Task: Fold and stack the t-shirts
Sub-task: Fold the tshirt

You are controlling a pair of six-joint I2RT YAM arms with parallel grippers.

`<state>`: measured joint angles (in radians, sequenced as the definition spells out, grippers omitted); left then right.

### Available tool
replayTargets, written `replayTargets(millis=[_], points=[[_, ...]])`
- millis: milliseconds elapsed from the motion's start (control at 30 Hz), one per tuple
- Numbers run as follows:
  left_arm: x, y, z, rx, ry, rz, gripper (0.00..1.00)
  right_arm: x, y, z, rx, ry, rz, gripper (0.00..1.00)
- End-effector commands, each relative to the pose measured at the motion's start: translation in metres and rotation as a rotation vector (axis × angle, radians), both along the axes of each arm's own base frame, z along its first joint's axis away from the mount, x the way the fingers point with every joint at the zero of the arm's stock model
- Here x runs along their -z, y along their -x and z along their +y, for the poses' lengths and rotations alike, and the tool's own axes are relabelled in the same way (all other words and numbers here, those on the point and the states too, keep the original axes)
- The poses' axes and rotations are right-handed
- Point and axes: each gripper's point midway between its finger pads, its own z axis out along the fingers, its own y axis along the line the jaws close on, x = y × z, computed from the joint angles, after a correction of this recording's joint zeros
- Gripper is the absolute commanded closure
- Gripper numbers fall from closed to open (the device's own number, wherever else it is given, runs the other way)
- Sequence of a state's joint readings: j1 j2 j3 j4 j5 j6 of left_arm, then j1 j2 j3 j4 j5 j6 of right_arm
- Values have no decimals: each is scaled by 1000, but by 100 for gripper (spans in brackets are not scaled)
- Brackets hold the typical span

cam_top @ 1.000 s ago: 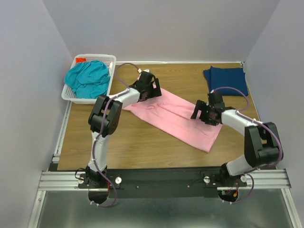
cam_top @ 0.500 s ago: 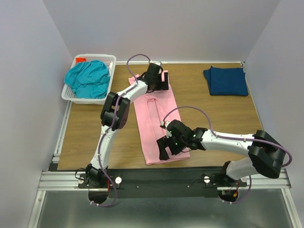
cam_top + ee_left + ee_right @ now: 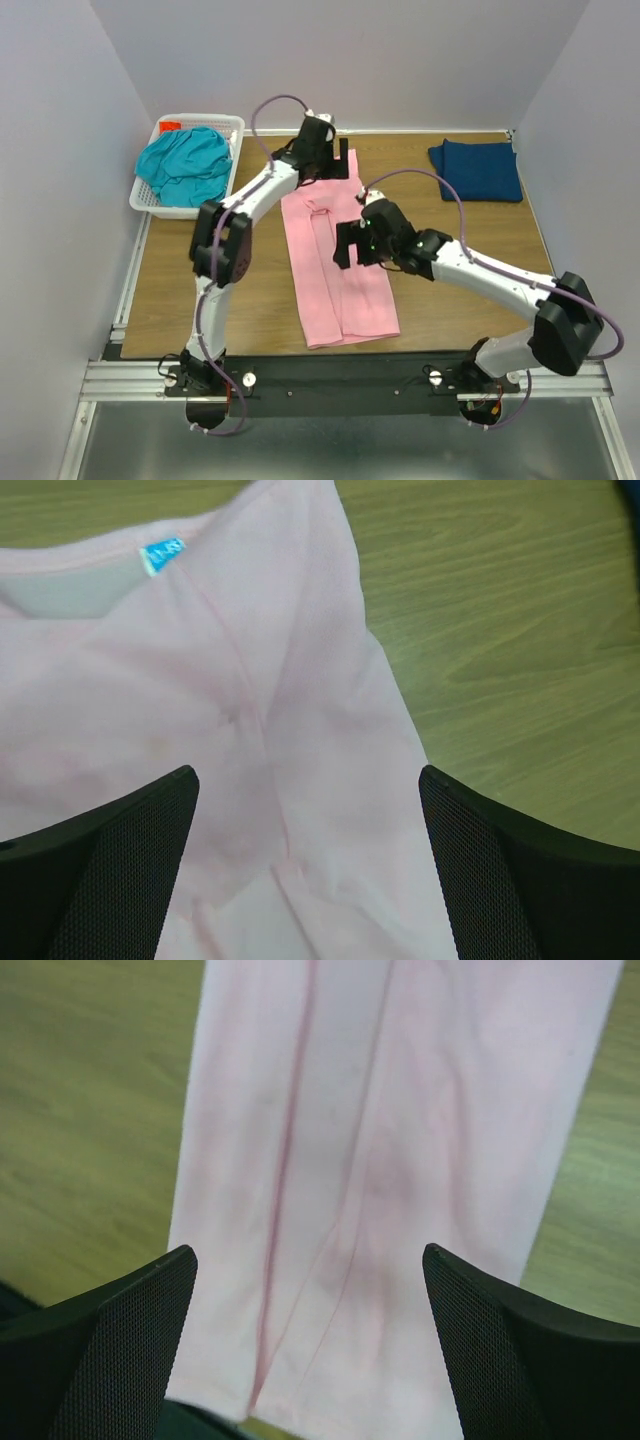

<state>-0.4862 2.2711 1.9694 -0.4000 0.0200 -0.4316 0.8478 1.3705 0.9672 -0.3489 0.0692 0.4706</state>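
The light pink t-shirt (image 3: 335, 290) lies flat on the table as a long narrow strip, sides folded in, collar at the far end. In the left wrist view its collar and blue label (image 3: 162, 555) show beyond my left gripper (image 3: 310, 880). My left gripper (image 3: 338, 166) hovers open over the collar end, holding nothing. Over the shirt's middle my right gripper (image 3: 347, 246) is open and empty; in its wrist view the pink t-shirt (image 3: 400, 1160) fills the span under the gripper (image 3: 310, 1350). The navy t-shirt (image 3: 478, 170) lies folded at the far right. The teal t-shirt (image 3: 185, 165) is bunched in the basket.
The white lattice basket (image 3: 232, 122) stands at the far left corner of the wooden table (image 3: 236, 309). Grey walls close in on three sides. A metal rail (image 3: 340, 378) with both arm bases runs along the near edge.
The pink t-shirt went from lying diagonally to lying lengthwise. The right gripper moved from the near hem up to the shirt's middle. The left gripper stayed near the collar.
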Motion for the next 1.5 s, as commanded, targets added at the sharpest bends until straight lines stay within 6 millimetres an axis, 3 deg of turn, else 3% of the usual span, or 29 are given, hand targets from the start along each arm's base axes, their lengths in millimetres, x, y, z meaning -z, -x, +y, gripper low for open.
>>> replayTargets(millis=[0, 33, 67, 100, 133, 167, 200, 233, 267, 300, 333, 367, 400, 433, 467, 500, 533, 567, 600, 633, 733, 967, 1133, 1200, 1367, 1467], points=[[-161, 14, 66, -148, 98, -297, 2, 11, -51, -15, 136, 84, -20, 0], [-169, 19, 77, -168, 110, -324, 2, 2, -64, -10, 139, 76, -39, 0], [-171, 33, 103, -238, 109, -316, 2, 9, -72, -4, 125, 87, -27, 0], [-169, 41, 115, -270, 101, -309, 2, 11, -83, -3, 135, 97, -28, 0], [-142, 54, 126, -302, 68, -257, 2, -7, -104, 3, 143, 83, -75, 0], [-151, 66, 143, -387, 81, -273, 2, -9, -118, 2, 158, 107, -104, 0], [-143, 76, 149, -415, 81, -258, 2, 16, -132, 3, 159, 162, -79, 0], [-110, 91, 156, -423, 57, -204, 2, -2, -155, 11, 164, 147, -130, 0], [-117, 105, 158, -418, 90, -219, 2, 6, -167, 15, 171, 154, -123, 0], [-115, 112, 157, -419, 125, -223, 2, 30, -186, 10, 187, 175, -85, 0], [-108, 120, 157, -412, 141, -215, 2, 39, -197, 11, 197, 174, -72, 0], [-94, 137, 160, -406, 145, -193, 2, 28, -217, 16, 219, 140, -95, 0], [-87, 145, 159, -395, 161, -183, 2, 33, -227, 14, 235, 142, -93, 0], [-85, 150, 159, -398, 186, -190, 2, 43, -235, 14, 236, 151, -86, 0], [-63, 162, 160, -385, 174, -155, 2, 61, -242, 17, 225, 173, -71, 0], [-71, 166, 154, -347, 223, -184, 2, 57, -254, 22, 216, 164, -94, 0], [-66, 171, 152, -333, 239, -179, 2, 60, -260, 25, 214, 167, -102, 0], [-49, 182, 151, -320, 242, -147, 2, 80, -264, 26, 212, 196, -85, 0], [-60, 183, 144, -289, 293, -185, 2, 76, -272, 29, 212, 191, -104, 0], [-49, 191, 144, -279, 298, -169, 2, 80, -275, 29, 207, 201, -109, 0], [-47, 196, 143, -272, 324, -176, 2, 106, -282, 22, 225, 231, -83, 0], [-26, 204, 128, -212, 342, -92, 2, 141, -285, -28, 373, 314, -29, 0], [-17, 206, 115, -161, 365, -48, 2, 145, -285, -64, 487, 342, -10, 0], [-13, 207, 110, -139, 353, -39, 2, 143, -289, -69, 483, 317, 4, 0], [6, 221, 94, -50, 311, 37, 2, 131, -301, -65, 425, 319, -35, 0], [23, 234, 97, -48, 267, 97, 2, 116, -305, -57, 394, 289, -54, 0]])
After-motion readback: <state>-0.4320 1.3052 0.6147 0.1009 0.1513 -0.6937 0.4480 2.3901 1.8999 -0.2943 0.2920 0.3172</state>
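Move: The folded pink shirt's far end lies about 29 cm ahead of the right hand, 4 cm to its left and 11 cm below; its near hem is some 13 cm behind this hand, level sideways. The navy shirt lies about 38 cm right of the far end and 3 cm farther out. From the left hand, the middle of the pink shirt's left edge is about 20 cm back, 10 cm left and 8 cm below; the basket stands 36 cm left, 4 cm ahead. The pink shirt's far end is left by the open left hand, which springs up about 20 cm, swings back and left, sinks again and drifts right towards the shirt's left edge. The open right hand reaches some 28 cm forward, sinking to set its fingertips on the far part, then drags it right and slightly forward, turning clockwise. ##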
